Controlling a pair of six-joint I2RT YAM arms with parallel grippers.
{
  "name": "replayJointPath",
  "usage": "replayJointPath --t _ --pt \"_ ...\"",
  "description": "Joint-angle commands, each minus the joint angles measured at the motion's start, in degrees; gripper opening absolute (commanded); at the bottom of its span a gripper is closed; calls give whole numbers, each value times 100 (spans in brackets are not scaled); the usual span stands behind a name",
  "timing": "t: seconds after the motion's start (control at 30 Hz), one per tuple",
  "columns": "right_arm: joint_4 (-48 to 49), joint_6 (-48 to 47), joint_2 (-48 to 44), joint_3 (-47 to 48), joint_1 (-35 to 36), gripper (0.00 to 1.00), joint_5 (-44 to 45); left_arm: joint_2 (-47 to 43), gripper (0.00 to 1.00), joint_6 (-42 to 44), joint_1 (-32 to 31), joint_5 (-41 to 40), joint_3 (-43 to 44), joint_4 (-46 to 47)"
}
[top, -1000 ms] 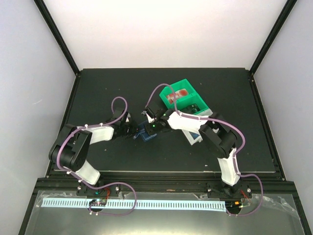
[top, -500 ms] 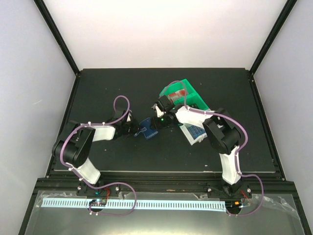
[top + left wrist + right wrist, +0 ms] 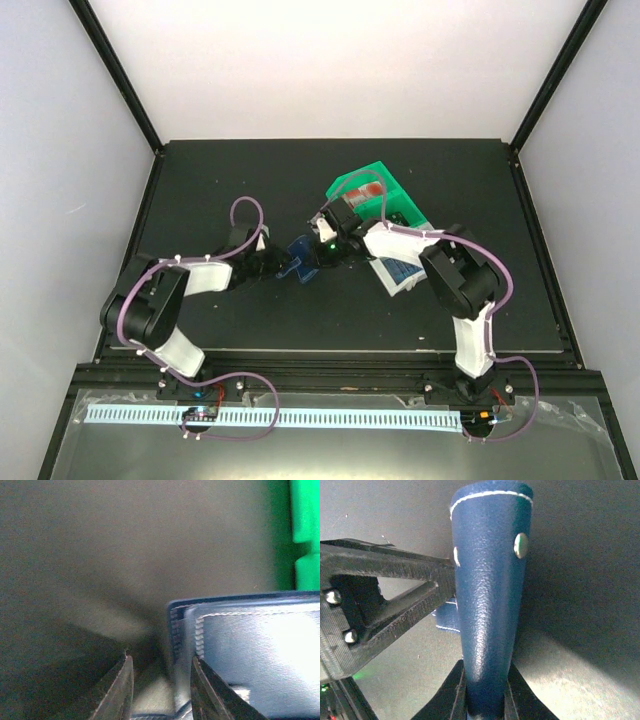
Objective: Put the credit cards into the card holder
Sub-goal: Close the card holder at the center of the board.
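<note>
The navy card holder [image 3: 299,259] sits mid-table between both grippers. In the right wrist view it stands edge-on [image 3: 487,590], snap stud showing, with my right gripper [image 3: 485,671] shut on its lower end. My left gripper [image 3: 161,658] meets it from the left. Its fingers [image 3: 117,690] stand a little apart around the holder's stitched edge [image 3: 176,630], the left finger clear of it. Blue credit cards [image 3: 402,272] lie in the white bin. A red-and-white card [image 3: 366,192] lies in the green bin. My left gripper's finger [image 3: 395,595] shows beside the holder.
The green bin [image 3: 385,172] and the white bin [image 3: 388,285] stand just right of the right gripper, under that arm's forearm. Green plastic [image 3: 305,530] shows at the left wrist view's right edge. Black frame rails border the dark mat [image 3: 220,180].
My right gripper, wider open half a second ago, has closed on the card holder. The holder has shifted slightly toward the back. My left gripper's jaws have parted a little.
</note>
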Motion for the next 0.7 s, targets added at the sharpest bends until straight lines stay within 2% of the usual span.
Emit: replayJointPath --t 0.0,0.07,0.17,0.37,0.5,0.6,0.67 --pt "-113 -237 -680 -65 50 1 924 -555 42 249 -23 -212 -270 -1104" --pt "-522 -441 -905 -40 54 1 1445 -977 55 336 -23 -196 -233 -1266" --pt "-1364 -627 -1149 75 53 1 2571 -1539 63 396 -23 -122 -237 -1432" --pt "-2312 -677 -1682 39 114 1 4177 -2543 66 476 -23 -261 -287 -1909" --pt "-2875 -567 -1563 208 339 1 4799 -2822 66 506 -23 -239 -293 -2097" --pt "-3006 -444 -1354 225 513 1 4889 -2919 66 476 -23 -140 -302 -2160" --pt "-2833 -401 -1293 140 554 1 4557 -2952 67 458 -23 -97 -325 -2169"
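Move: My right hand already pinches the folded card holder, whose middle is only about 2 cm to its left. The green card box's middle lies roughly 15 cm ahead of my right hand, 16 cm to its right and a few centimetres lower. The white tray is some 22 cm to that hand's right and about 1 cm back. From my left hand, fingers right at the near edge, the holder's middle is about 5 cm right and 1 cm ahead. I spread my left fingers so they come free of the card holder's edge, then draw that hand up about 9 cm and back some 4 cm, away from it. My right hand keeps its pinch and carries the holder about 12 cm right towards the green box and white tray, rising some 5 cm, while the wrist swings the slanting fingers round to point more steeply down. ##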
